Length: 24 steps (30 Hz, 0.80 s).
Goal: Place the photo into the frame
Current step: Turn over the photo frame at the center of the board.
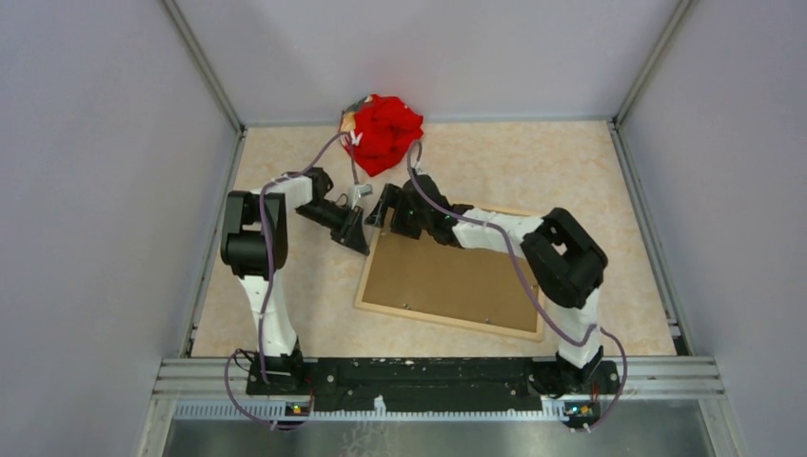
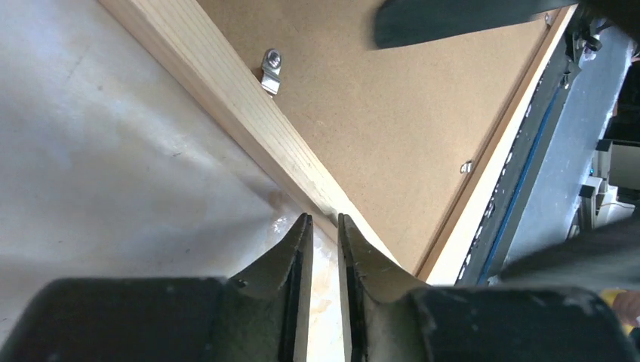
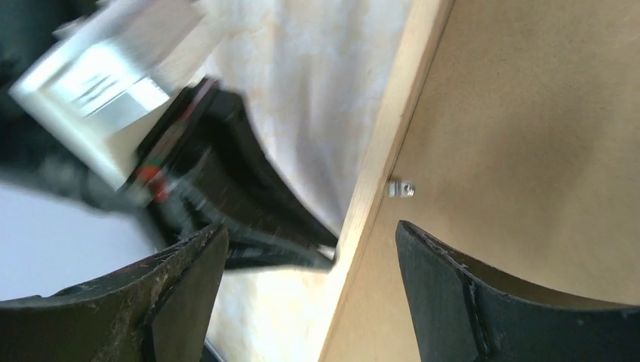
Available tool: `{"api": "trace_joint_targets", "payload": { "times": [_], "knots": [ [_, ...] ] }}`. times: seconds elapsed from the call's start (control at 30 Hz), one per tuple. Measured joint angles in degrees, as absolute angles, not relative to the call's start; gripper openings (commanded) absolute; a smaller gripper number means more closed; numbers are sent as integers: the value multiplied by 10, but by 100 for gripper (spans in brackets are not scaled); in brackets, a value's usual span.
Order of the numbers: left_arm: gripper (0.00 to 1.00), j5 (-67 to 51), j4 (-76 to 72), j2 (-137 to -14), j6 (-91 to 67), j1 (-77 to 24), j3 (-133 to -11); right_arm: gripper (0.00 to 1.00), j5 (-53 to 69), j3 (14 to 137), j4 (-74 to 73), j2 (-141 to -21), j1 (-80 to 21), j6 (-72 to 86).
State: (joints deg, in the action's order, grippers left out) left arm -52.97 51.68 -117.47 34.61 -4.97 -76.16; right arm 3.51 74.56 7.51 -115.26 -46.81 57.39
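The frame (image 1: 438, 321) lies face down on the table, its brown backing board (image 1: 447, 276) up inside the pale wood moulding. The photo is not visible in any view. My left gripper (image 1: 354, 238) is low at about the middle of the frame's left side. In the left wrist view its jaws (image 2: 323, 217) stand a narrow gap apart with only table between them, the tips just short of the moulding (image 2: 226, 105). My right gripper (image 1: 385, 211) hovers over the same side. It is wide open (image 3: 309, 226) and straddles the moulding (image 3: 385, 151), one finger over the board (image 3: 528, 113).
A crumpled red cloth (image 1: 385, 131) lies at the back of the table. Small metal clips (image 2: 270, 69) (image 3: 401, 188) sit along the board's edge. Grey walls enclose the table on three sides, and a black rail (image 1: 428, 371) runs along the near edge.
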Motion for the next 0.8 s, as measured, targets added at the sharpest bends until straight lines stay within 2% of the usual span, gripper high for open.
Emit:
{"api": "trace_joint_targets", "payload": {
  "times": [0.07, 0.17, 0.4, 0.6, 0.67, 0.8],
  "knots": [
    [40, -524, 521, -1175, 353, -49, -769, 82, 36, 733, 48, -1106, -467, 526],
    [47, -515, 529, -1166, 362, -44, -774, 83, 43, 698, 7, -1009, -467, 454],
    [53, -503, 568, -1117, 388, -26, -779, 78, 60, 560, -71, -804, -515, 265],
    [56, -482, 592, -1068, 407, -24, -775, 72, 56, 438, -133, -775, -637, 165],
    [58, -477, 603, -1051, 415, -24, -768, 68, 50, 423, -146, -776, -645, 149],
    [62, -461, 621, -1018, 438, -24, -750, 48, 29, 420, -141, -784, -647, 124]
  ]
}}
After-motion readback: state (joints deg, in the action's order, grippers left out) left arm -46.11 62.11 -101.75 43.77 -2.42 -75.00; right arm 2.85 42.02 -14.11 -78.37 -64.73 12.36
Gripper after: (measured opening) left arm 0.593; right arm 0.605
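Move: For the right hand, the stretch of front rail just right of the front clip lies about 20 cm back, 11 cm to its right and 6 cm below. That clip is some 16 cm back and 6 cm right of the hand; the frame's left clip is almost straight below, and the front-left corner 16 cm back and 5 cm left. From the left hand, whose tips sit at the left rail's outer side, the front-rail spot is about 14 cm right and 14 cm back. Lift the right gripper clear of the left clip by about 10 cm, then swing it back and to the right over the board and down to just above the front rail, turning it some 45 degrees counter-clockwise and narrowing the open fingers a little at the end. Meanwhile take the left gripper up about 6 cm and somewhat left, off the left rail, opening its fingers. ##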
